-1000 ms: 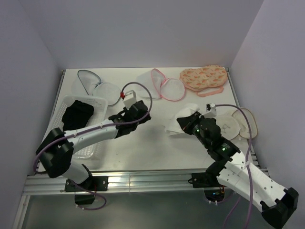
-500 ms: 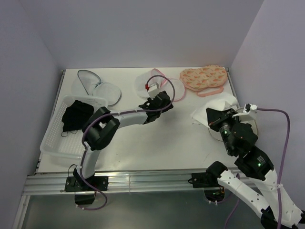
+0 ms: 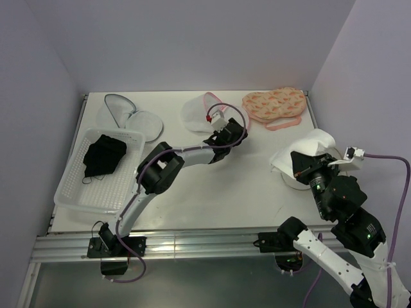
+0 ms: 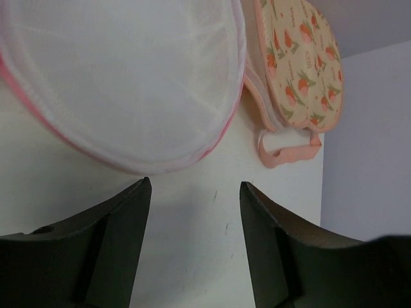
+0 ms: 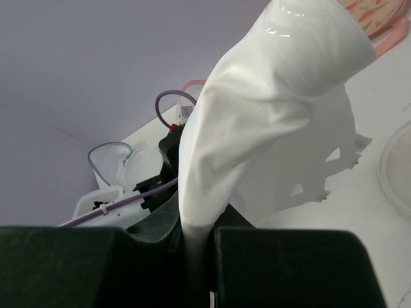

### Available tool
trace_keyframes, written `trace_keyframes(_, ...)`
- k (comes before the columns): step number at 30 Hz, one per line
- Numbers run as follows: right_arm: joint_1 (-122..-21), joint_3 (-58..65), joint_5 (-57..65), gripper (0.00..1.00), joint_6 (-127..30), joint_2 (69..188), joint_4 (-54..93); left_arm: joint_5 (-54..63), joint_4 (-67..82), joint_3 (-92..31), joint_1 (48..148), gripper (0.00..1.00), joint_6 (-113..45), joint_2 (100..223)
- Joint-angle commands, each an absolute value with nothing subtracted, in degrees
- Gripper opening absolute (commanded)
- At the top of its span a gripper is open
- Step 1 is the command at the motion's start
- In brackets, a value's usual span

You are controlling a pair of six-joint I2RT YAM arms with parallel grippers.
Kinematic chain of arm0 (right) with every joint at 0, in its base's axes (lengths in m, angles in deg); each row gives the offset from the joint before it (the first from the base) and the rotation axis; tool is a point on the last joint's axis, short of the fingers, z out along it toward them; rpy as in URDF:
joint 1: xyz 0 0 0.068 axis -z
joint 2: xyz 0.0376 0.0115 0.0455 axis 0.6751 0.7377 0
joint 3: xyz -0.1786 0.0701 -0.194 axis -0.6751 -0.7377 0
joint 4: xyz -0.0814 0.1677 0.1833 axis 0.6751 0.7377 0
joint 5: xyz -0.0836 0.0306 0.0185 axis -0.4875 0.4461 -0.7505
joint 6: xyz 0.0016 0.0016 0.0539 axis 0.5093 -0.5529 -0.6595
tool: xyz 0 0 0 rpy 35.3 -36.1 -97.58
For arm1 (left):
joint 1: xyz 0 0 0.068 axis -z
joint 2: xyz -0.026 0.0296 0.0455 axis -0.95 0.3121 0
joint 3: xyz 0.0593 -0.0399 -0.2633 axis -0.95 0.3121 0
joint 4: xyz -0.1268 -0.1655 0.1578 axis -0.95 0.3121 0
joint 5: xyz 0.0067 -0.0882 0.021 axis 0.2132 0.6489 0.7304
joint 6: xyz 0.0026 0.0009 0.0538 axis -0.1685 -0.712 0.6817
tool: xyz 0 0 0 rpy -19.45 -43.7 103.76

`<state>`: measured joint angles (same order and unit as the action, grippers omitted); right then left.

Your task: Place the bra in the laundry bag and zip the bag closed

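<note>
The black bra [image 3: 103,156] lies in the white basket [image 3: 69,192] at the left. The laundry bag [image 3: 196,110], white mesh with pink trim, sits at the back centre and fills the top of the left wrist view [image 4: 122,77]. My left gripper [image 3: 232,135] hovers just in front of the bag's right half, open [image 4: 192,186], with only bare table between its fingers. My right gripper [image 3: 302,163] is raised at the right, shut [image 5: 199,237] on a white fabric piece [image 5: 270,115] that hangs from it [image 3: 307,147].
An orange patterned pouch [image 3: 275,102] with a pink strap lies at the back right, close to the laundry bag [image 4: 302,58]. A white mesh pouch with grey trim [image 3: 125,112] lies at the back left. A round white disc [image 5: 398,167] sits under the right arm.
The left arm has stretched back and right, from mid-table to the laundry bag. The right gripper has carried the white fabric up and to the right.
</note>
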<state>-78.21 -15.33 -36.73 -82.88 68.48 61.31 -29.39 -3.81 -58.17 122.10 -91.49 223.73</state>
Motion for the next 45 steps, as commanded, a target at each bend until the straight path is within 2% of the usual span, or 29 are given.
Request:
trace_keyframes(1,-78.06,-13.45,-38.12,0.00,-81.44,67.60,62.78,-33.09,0.42,-66.34,122.18,0.63,-95.48,226.57)
trace_keyframes(8,-77.97,-13.19,-36.72,0.00,-80.91,67.94,62.69,-36.17,10.71,-71.72,121.82,0.61,-98.65,228.69)
trace_keyframes(14,-78.05,-14.07,-36.54,0.01,-80.65,67.24,62.25,-36.00,11.68,-70.31,121.30,0.59,-101.20,228.60)
trace_keyframes(19,-77.97,-14.77,-36.28,0.01,-80.47,66.98,62.16,-35.73,4.57,-65.57,120.33,0.57,-100.42,227.28)
trace_keyframes(23,-78.06,-14.77,-36.72,0.01,-80.30,66.98,62.16,-35.73,9.22,-67.42,119.98,0.53,-99.62,227.20)
trace_keyframes(35,-78.05,-16.17,-36.28,0.02,-80.65,66.36,61.72,-35.82,9.05,-48.62,119.45,0.45,-99.36,216.22)
trace_keyframes(45,-77.97,-18.37,-34.96,0.02,-81.52,66.01,60.32,-37.65,9.22,-18.42,119.45,0.45,-98.39,196.99)
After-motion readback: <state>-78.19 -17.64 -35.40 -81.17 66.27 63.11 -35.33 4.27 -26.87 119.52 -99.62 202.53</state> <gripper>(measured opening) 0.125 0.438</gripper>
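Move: The pink-trimmed laundry bag's round near lobe lies about 7 cm ahead of the empty left hand, 4 cm to its left and 4 cm below. The bag's other lobe is roughly 9 cm ahead and 17 cm left of that hand; the peach printed bag is some 15 cm ahead and 14 cm right. From the right hand, held high with the white bra, the round lobe lies about 35 cm ahead, 13 cm left and 30 cm below. The pink-trimmed bag's round lobe is met by the half-open left fingertips, which ease about 3 cm forward and down with a slight counter-clockwise turn, their gap narrowing by about a third. The left hand then sweeps left and back over some 15 cm, still sinking a little and tipping down, dragging the lobe by its rim. The right hand keeps its grip on the raised bra, sinking barely 2 cm. ##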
